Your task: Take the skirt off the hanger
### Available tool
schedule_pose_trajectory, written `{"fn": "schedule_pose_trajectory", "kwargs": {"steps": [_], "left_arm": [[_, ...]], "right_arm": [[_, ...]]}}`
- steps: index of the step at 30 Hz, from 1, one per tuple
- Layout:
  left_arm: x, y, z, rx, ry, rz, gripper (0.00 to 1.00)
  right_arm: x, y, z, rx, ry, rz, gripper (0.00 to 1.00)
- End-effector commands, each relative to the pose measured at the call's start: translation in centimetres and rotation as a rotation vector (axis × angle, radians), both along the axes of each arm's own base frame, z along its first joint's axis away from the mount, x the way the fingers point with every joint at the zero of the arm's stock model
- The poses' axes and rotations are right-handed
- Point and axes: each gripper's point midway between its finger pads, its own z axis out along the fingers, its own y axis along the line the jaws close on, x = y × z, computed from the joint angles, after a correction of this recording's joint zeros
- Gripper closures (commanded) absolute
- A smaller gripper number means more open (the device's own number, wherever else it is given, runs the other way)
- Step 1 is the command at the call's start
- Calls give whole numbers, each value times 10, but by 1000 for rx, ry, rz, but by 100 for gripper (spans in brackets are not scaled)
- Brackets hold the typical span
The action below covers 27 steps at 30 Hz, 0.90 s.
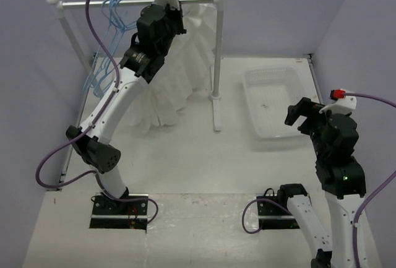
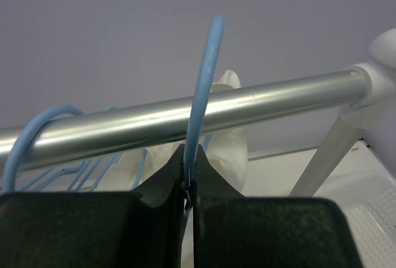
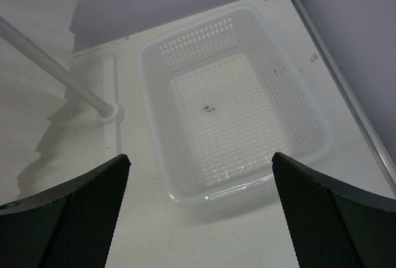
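The skirt [image 1: 197, 45], white and ruffled, hangs under the metal rail [image 1: 124, 2] near the rack's right post. Its light blue hanger [image 2: 204, 76] hooks over the rail [image 2: 260, 104]. My left gripper [image 2: 190, 150] is up at the rail [image 1: 162, 17] and is shut on the hanger's hook just below the bar. White cloth [image 2: 230, 147] shows behind the fingers. My right gripper [image 3: 201, 156] stands open and holds nothing. It hovers over the near rim of the clear plastic basket [image 3: 247, 184], at the right of the table [image 1: 301, 114].
Several bare blue hangers [image 1: 114, 17] hang at the rail's left end [image 2: 37, 129]. The lower part of the skirt hangs beside my left arm. The rack's right post [image 1: 216, 64] stands between the skirt and the basket [image 1: 252, 88].
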Motion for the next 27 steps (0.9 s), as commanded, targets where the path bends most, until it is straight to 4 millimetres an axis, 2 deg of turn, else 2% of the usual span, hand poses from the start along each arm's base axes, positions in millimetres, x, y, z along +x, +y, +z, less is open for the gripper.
{"fn": "schedule_pose_trajectory", "kwargs": {"steps": [1,3,4,5,6,7,8,9,10,11,12,14,19,20,23,26,27], "left_arm": [[-37,19,74,-82,-153,24,100],[-42,27,69,-87,-132,70,100],[-44,22,54,-76,-100,74,100],[-52,28,56,-90,-99,96,100],[-55,40,49,-117,-74,174,100],[-59,34,29,-102,-36,189,100],[-71,49,32,-132,-36,260,100],[-76,41,15,-131,-5,258,100],[-86,46,17,-158,-7,270,100],[-90,52,12,-174,4,318,100],[-98,47,6,-198,22,320,100],[-106,51,-11,-210,66,365,100],[-123,33,-41,-229,155,364,100],[-128,28,-43,-229,160,359,100],[-129,-4,-55,-195,203,207,100],[-133,-19,-52,-254,206,127,100],[-135,-19,-54,-246,199,102,100]], "right_arm": [[6,5,5,7,-33,29,1],[7,12,3,18,-31,66,1],[8,15,5,28,-37,81,1],[8,24,4,42,-32,126,1],[8,30,4,46,-31,160,1],[8,32,5,46,-31,176,1],[8,41,4,46,-23,232,1],[8,43,2,43,-17,246,1],[9,45,2,43,-15,256,1],[9,47,0,40,-9,270,1],[9,51,-1,44,-5,293,1],[8,57,-3,41,6,330,1],[0,78,-10,41,28,455,1],[-1,82,-16,45,45,481,1],[-9,100,-28,51,72,577,1],[-18,122,-34,38,82,668,1],[-25,134,-35,27,81,731,1]]}}
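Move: Just ahead of the left fingers, which hold the skirt's hanger by the neck, is the rod, about 2 cm farther out and 2 cm higher, with the hook still over it. A neighbouring hanger sits roughly 9 cm left and 2 cm farther out; the rack's right post is 15 cm right and 3 cm out. From the right hand, the held skirt's middle lies some 24 cm ahead, 37 cm left and 5 cm lower, the bin 33 cm ahead, 4 cm right and 31 cm below. Keeping the hanger neck pinched, the left hand lifts slightly, then draws back about 12 cm from the rod, sinking as it comes, its fingers tipping some 15 degrees down and swinging a little counter-clockwise. The open right hand sweeps 10 cm left towards the skirt, dipping slightly and turning about 30 degrees counter-clockwise. ##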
